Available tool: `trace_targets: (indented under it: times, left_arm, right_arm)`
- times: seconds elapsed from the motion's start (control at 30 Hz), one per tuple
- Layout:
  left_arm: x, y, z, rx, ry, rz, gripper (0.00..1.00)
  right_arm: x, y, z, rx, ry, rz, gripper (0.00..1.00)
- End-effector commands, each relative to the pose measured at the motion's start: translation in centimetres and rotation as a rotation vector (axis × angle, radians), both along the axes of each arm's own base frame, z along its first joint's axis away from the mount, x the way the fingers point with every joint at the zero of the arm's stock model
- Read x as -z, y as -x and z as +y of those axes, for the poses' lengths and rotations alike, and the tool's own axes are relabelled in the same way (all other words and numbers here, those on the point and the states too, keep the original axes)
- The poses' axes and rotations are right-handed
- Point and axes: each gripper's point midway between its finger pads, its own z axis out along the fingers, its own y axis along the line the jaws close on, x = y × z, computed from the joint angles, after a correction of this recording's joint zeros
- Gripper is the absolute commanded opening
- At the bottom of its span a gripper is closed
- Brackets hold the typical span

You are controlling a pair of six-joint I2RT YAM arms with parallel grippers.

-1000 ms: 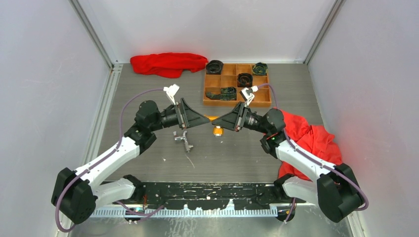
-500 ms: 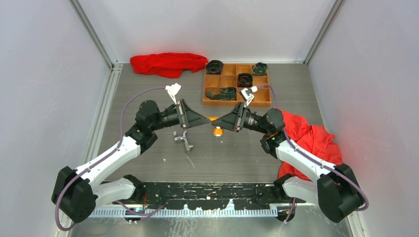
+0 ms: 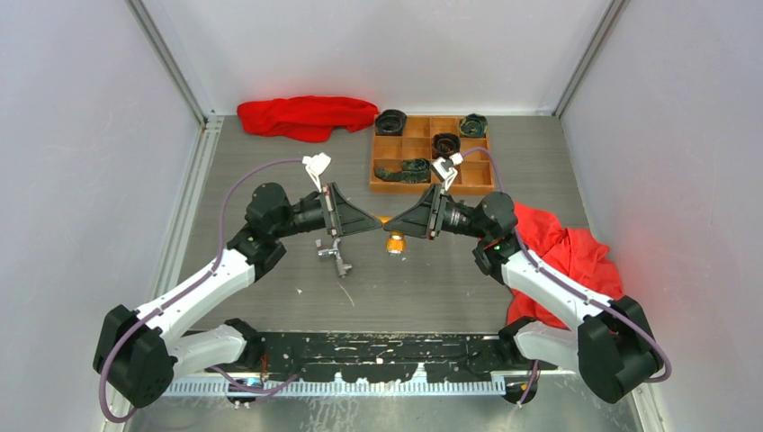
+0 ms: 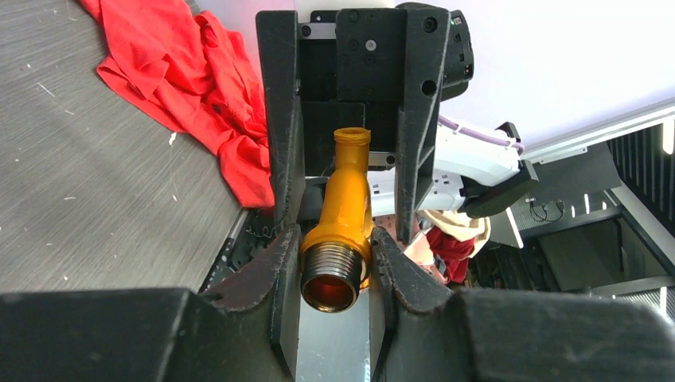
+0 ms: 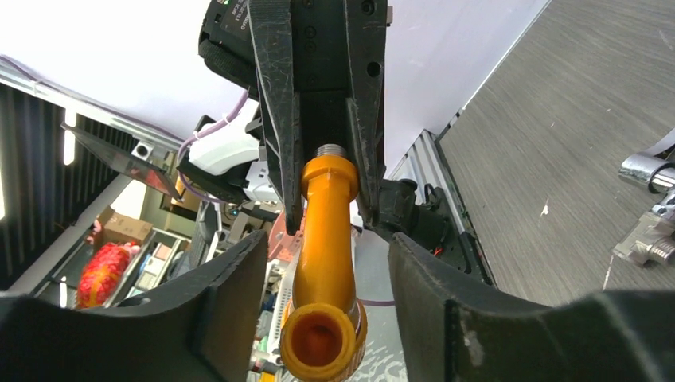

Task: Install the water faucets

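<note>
The orange-yellow water faucet (image 4: 344, 207) hangs in the air between my two grippers, mid-table. My left gripper (image 4: 334, 247) is shut on its threaded metal end. My right gripper (image 5: 326, 263) faces it, open; the spout end (image 5: 322, 334) lies between its fingers with a gap on both sides. In the top view the left gripper (image 3: 374, 222) and the right gripper (image 3: 393, 224) meet tip to tip over the orange faucet (image 3: 394, 242). The silver faucet (image 3: 335, 255) lies on the table below the left gripper, also seen in the right wrist view (image 5: 649, 231).
A wooden compartment tray (image 3: 396, 188) with dark rolled items stands at the back right. One red cloth (image 3: 306, 115) lies at the back, another red cloth (image 3: 567, 252) beside the right arm. Grey walls close in both sides.
The left gripper closed on the orange faucet's threaded end. After that the right gripper's jaws opened off the spout, and the right arm shifted slightly.
</note>
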Motion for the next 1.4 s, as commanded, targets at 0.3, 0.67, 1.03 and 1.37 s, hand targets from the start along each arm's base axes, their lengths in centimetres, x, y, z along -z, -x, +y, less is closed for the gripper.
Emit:
trace_targets:
  times: [0.3, 0.67, 1.03, 1.37]
  left_arm:
    - [-2.9, 0.8, -0.1, 0.046, 0.048, -0.101, 0.00]
    - [-0.1, -1.3, 2.3, -0.101, -0.201, -0.100, 0.72]
    - [10.2, -1.7, 11.4, -0.529, -0.916, 0.107, 0.98]
    - [20.2, 0.2, 10.7, -0.501, -1.279, 0.210, 1.00]
  right_arm:
    - [-1.2, 0.5, 0.3, -0.039, -0.002, -0.069, 0.01]
    - [1.8, -1.6, -0.9, 0.118, 0.277, -0.175, 0.01]
    - [5.9, -6.6, -8.6, 0.593, 0.702, -0.275, 0.01]
    - [6.1, -6.3, -7.2, 0.522, 0.668, -0.241, 0.01]
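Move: The orange faucet is still pinched in my left hand and sits between my open right fingers, its middle about 1 cm back, 1 cm left and 1 cm below my right hand. From my left hand it is roughly 2 cm right, 1 cm back and 1 cm lower. The chrome faucet lies on the table some 10 cm left, 7 cm ahead and 28 cm below my left hand. From my right hand the wooden box is about 30 cm ahead, 9 cm right and 28 cm below. I close my right fingers on the orange faucet while my left hand holds it almost still. Then I open my left hand wide, draw it off leftward and lower it some 18 cm towards the chrome faucet, rolling the fingers to point down. My right hand keeps its grip, sinking about 9 cm while going right and forward, and turns some 50 degrees, down and clockwise. ##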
